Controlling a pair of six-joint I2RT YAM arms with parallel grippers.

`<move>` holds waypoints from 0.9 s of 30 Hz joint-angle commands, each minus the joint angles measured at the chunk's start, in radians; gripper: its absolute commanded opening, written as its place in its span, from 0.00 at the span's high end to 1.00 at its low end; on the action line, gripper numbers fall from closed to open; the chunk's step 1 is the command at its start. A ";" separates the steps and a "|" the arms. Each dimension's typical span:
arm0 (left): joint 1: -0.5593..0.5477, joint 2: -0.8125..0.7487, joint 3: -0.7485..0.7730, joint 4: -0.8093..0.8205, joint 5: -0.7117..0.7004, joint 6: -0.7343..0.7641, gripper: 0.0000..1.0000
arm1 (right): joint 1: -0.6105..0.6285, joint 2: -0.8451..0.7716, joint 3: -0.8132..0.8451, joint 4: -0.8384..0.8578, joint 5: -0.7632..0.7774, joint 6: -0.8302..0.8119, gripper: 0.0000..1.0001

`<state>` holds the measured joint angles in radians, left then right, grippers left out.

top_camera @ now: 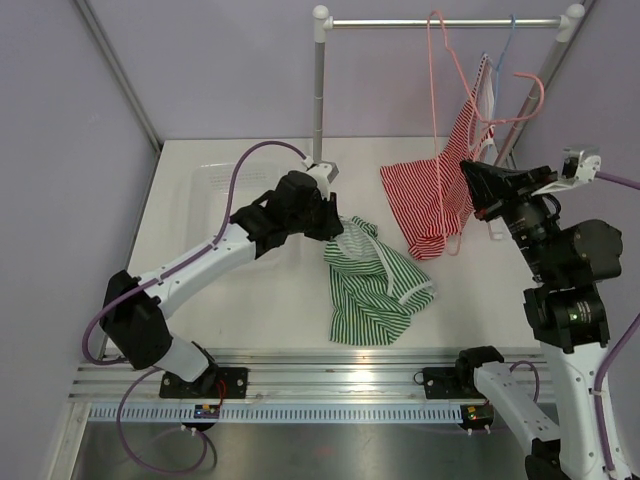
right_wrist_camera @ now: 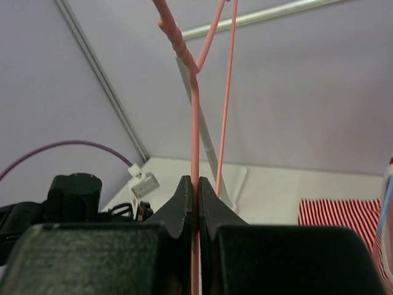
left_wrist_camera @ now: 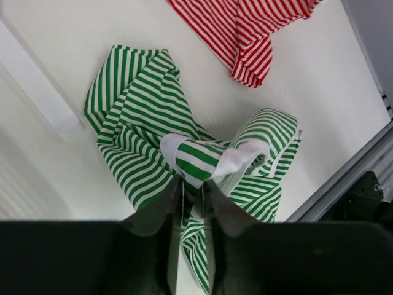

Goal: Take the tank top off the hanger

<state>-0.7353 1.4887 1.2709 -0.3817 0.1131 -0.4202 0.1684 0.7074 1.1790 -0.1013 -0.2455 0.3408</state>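
Observation:
A red-striped tank top (top_camera: 430, 200) hangs by one strap from a blue hanger on the rail, and its lower half lies on the table. My right gripper (top_camera: 468, 172) is beside it, shut on a pink hanger's wire (right_wrist_camera: 195, 123) between its fingertips (right_wrist_camera: 196, 184). A green-striped tank top (top_camera: 375, 285) lies crumpled on the table's middle. My left gripper (top_camera: 335, 225) is at its upper edge. In the left wrist view the jaws (left_wrist_camera: 193, 181) stand slightly parted, with a fold of the green top (left_wrist_camera: 141, 123) between them. The red top (left_wrist_camera: 245, 31) shows beyond.
A clothes rail (top_camera: 400, 23) spans the back, carried by a grey post (top_camera: 319, 95) on the table behind my left gripper. A blue hanger (top_camera: 508, 45) hangs at the rail's right end. An aluminium rail (top_camera: 300, 362) runs along the near edge.

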 commanded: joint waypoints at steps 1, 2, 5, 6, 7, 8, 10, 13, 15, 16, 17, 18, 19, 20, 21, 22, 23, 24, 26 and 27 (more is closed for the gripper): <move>-0.012 0.012 0.058 -0.055 -0.102 -0.006 0.72 | 0.005 0.092 0.146 -0.423 0.040 -0.060 1.00; -0.015 0.005 0.064 -0.066 -0.110 -0.006 0.59 | 0.005 0.136 0.181 -0.510 0.037 -0.071 1.00; -0.032 -0.044 0.067 -0.095 -0.109 0.018 0.37 | 0.003 0.199 0.292 -0.578 0.014 -0.094 1.00; -0.038 -0.059 0.074 -0.106 -0.139 0.027 0.29 | 0.005 0.216 0.304 -0.584 0.021 -0.095 1.00; -0.048 -0.088 0.079 -0.118 -0.150 0.035 0.22 | 0.005 0.236 0.321 -0.600 0.031 -0.095 1.00; -0.053 -0.105 0.082 -0.141 -0.159 0.038 0.17 | 0.005 0.285 0.364 -0.609 0.040 -0.097 1.00; -0.064 -0.136 0.096 -0.169 -0.205 0.041 0.01 | 0.005 0.340 0.410 -0.618 0.037 -0.097 1.00; -0.082 -0.205 0.102 -0.216 -0.266 0.038 0.01 | 0.005 0.446 0.497 -0.601 0.060 -0.085 1.00; -0.099 -0.257 0.102 -0.255 -0.309 0.035 0.01 | 0.008 0.536 0.583 -0.597 0.063 -0.080 1.00; -0.107 -0.275 0.094 -0.266 -0.323 0.035 0.01 | 0.008 0.567 0.612 -0.591 0.057 -0.080 1.00; -0.110 -0.291 0.091 -0.284 -0.335 0.032 0.01 | 0.010 0.630 0.675 -0.594 0.063 -0.082 1.00; -0.111 -0.326 0.087 -0.292 -0.357 0.031 0.01 | 0.013 0.661 0.708 -0.595 0.067 -0.086 1.00; -0.113 -0.341 0.079 -0.296 -0.368 0.028 0.01 | 0.022 0.691 0.740 -0.603 0.074 -0.091 1.00; -0.116 -0.358 0.068 -0.309 -0.377 0.026 0.01 | 0.026 0.752 0.808 -0.609 0.092 -0.101 1.00; -0.116 -0.381 0.061 -0.313 -0.391 0.024 0.01 | 0.031 0.785 0.842 -0.617 0.101 -0.108 1.00; -0.116 -0.390 0.056 -0.316 -0.397 0.024 0.01 | 0.033 0.814 0.878 -0.620 0.112 -0.111 1.00; -0.118 -0.396 0.048 -0.324 -0.400 0.021 0.01 | 0.036 0.872 0.940 -0.621 0.126 -0.109 1.00; -0.118 -0.401 0.047 -0.327 -0.403 0.020 0.01 | 0.036 0.903 0.974 -0.626 0.129 -0.109 1.00; -0.122 -0.406 0.044 -0.336 -0.406 0.018 0.01 | 0.039 0.999 1.097 -0.667 0.137 -0.112 1.00; -0.125 -0.406 0.039 -0.338 -0.414 0.018 0.01 | 0.040 1.032 1.140 -0.685 0.143 -0.115 1.00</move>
<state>-0.8501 1.0851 1.3262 -0.7094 -0.2504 -0.3946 0.1989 1.6688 2.1826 -0.7624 -0.1455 0.2493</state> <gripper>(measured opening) 0.988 0.031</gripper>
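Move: The green striped tank top, its neck edge still in the left fingers, has its middle roughly 10 cm to that hand's right, 6 cm back and 10 cm below. Of that hand, the rack foot is about 8 cm ahead and 2 cm left, the white bin 8 cm ahead and 22 cm left. The right hand holds the bare pink hanger; the rail lies some 30 cm straight ahead and 10 cm higher, the red tank top about 20 cm ahead, 6 cm right and 22 cm lower. The green tank top's edge is let go as the left fingers spread wide; that hand then backs up and away, roughly 10 cm up, 9 cm left and 6 cm back. The pink hanger, kept pinched in the right hand, dips some 7 cm while the wrist tips down about 30 degrees, then travels forward, about 20 cm in all, towards the rail. ##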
